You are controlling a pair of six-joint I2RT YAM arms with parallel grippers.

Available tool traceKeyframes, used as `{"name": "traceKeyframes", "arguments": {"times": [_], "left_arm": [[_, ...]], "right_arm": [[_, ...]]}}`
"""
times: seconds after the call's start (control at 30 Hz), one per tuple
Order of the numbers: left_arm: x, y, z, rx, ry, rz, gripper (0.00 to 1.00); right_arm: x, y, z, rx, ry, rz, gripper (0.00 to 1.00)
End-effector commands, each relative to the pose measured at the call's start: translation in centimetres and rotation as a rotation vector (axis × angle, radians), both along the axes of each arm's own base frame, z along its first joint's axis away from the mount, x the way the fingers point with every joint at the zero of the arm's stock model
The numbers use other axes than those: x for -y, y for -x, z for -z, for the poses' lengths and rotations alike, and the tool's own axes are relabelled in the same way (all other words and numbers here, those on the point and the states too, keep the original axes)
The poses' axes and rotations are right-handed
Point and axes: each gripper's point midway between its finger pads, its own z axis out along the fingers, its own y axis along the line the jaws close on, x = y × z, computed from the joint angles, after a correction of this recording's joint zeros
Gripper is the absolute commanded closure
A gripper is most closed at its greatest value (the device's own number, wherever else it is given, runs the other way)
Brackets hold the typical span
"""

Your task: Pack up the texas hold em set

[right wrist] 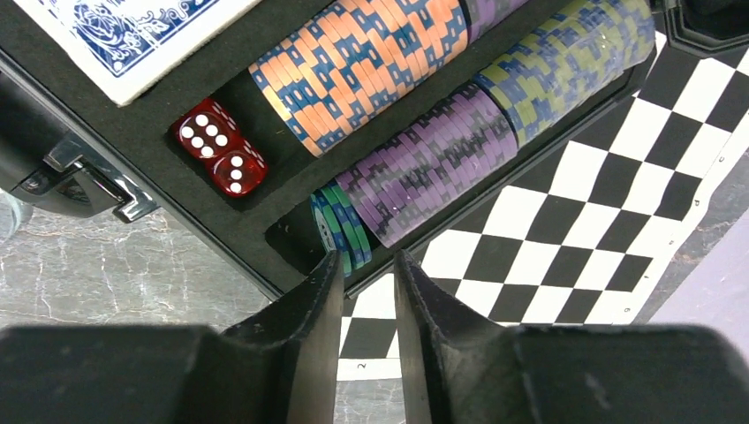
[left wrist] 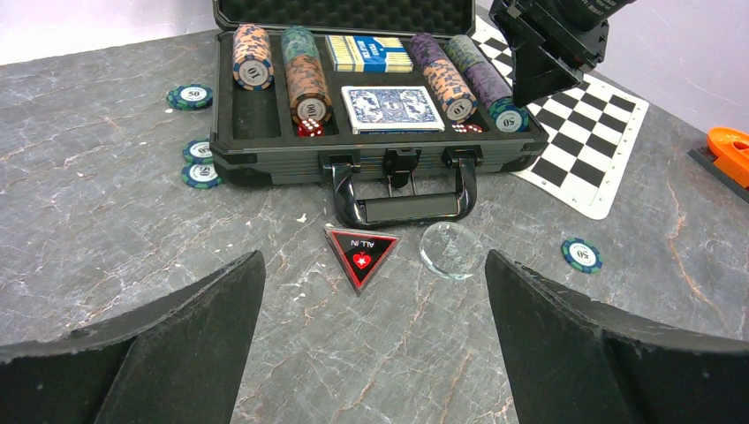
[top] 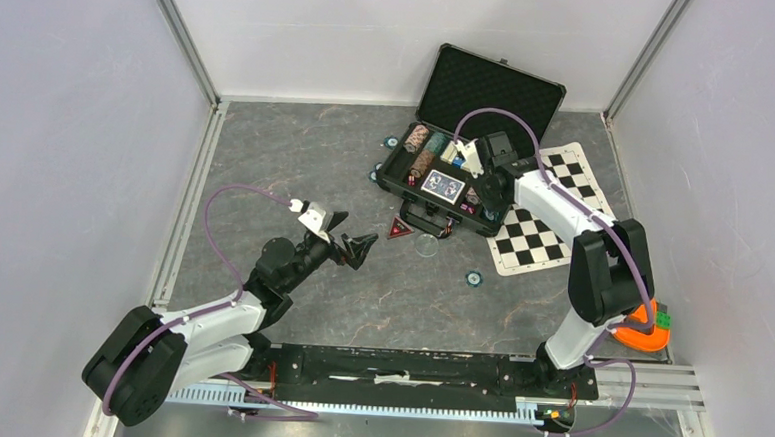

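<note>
The black case [top: 491, 87] lies open, its foam lid up. Inside are rows of striped chips [left wrist: 308, 78], a blue card deck, a yellow, white and blue striped pack and red dice [right wrist: 219, 150]. My right gripper [right wrist: 368, 258] hovers over the case's right end, its jaws slightly apart and empty. Green-blue chips [right wrist: 341, 228] sit in the slot just past its tips. My left gripper [left wrist: 373, 258] hangs wide open and empty in front of the case. The red triangular marker [left wrist: 361, 253] lies on the table just ahead of it. Loose chips rest left of the case [left wrist: 190, 95] and to the right [left wrist: 581, 254].
A clear round disc [left wrist: 451, 250] lies beside the marker, near the case handle [left wrist: 402, 199]. The black-and-white checkered mat [top: 549, 212] lies under and right of the case. An orange object [top: 643, 327] sits by the right arm's base. Walls enclose the table.
</note>
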Motion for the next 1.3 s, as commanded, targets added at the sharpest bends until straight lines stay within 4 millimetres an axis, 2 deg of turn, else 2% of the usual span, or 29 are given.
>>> {"name": "traceKeyframes", "arguments": {"times": [0.0, 0.13, 0.37, 0.5, 0.63, 0.7, 0.8, 0.87, 0.9, 1.03, 1.17, 1.27], "left_arm": [[0.0, -0.1, -0.9, 0.05, -0.002, -0.003, 0.0], [-0.1, -0.1, -0.8, 0.048, -0.001, -0.006, 0.0], [-0.1, -0.1, -0.9, 0.051, -0.001, -0.008, 0.0], [-0.1, 0.0, -0.9, 0.049, -0.001, -0.005, 0.0], [0.0, -0.2, -0.8, 0.028, -0.002, -0.009, 0.0], [0.0, -0.2, -0.7, 0.016, 0.002, -0.01, 0.0], [0.0, -0.2, -0.8, 0.012, 0.011, -0.014, 0.0], [-0.2, -0.2, -1.0, 0.014, 0.021, -0.022, 0.0], [-0.3, -0.3, -1.1, 0.014, 0.026, -0.032, 0.0], [-1.1, -0.8, -1.3, -0.032, 0.065, -0.093, 0.0], [-2.7, -1.8, -1.7, -0.091, 0.172, -0.221, 0.0], [-5.3, -3.2, -0.2, -0.284, 0.312, -0.449, 0.0]], "right_arm": [[0.3, -0.6, -2.2, 0.089, -0.013, 0.046, 0.65], [0.0, -0.7, -3.5, 0.146, -0.053, 0.057, 0.59], [0.0, 0.0, -4.5, 0.184, -0.088, 0.064, 0.58], [-1.0, 0.8, -5.1, 0.206, -0.168, 0.038, 0.57], [-2.5, 2.4, -6.4, 0.243, -0.285, 0.006, 0.51], [-2.8, 3.3, -6.9, 0.263, -0.315, 0.002, 0.43], [-1.9, 4.8, -7.4, 0.292, -0.331, 0.048, 0.29], [-0.4, 5.8, -7.6, 0.33, -0.312, 0.113, 0.06], [0.5, 6.2, -7.4, 0.348, -0.312, 0.177, 0.02], [3.6, 8.3, -7.5, 0.413, -0.287, 0.363, 0.02], [2.9, 10.1, -6.9, 0.383, -0.393, 0.407, 0.02], [3.2, 11.7, -5.6, 0.308, -0.384, 0.467, 0.02]]}}
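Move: For my right hand, the next piece is probably the loose chip on the bare table, some 15 cm back, 5 cm to the left and 6 cm below. The blue-green chips in the case slot are within about 1 cm of my fingertips, the two dice 7 cm left and 1 cm ahead. From my left hand the lone red die lies about 7 cm left, 3 cm ahead and 13 cm below. My right hand comes up out of the slot's near end, clear of the blue-green chips, then draws back about 10 cm and slightly right while rising 7 cm in all; the fingers spread from part open to wide and the wrist swings some 20 degrees clockwise, tipping up. Late on, my open left hand starts about 2 cm left and slightly forward, towards the red die. ##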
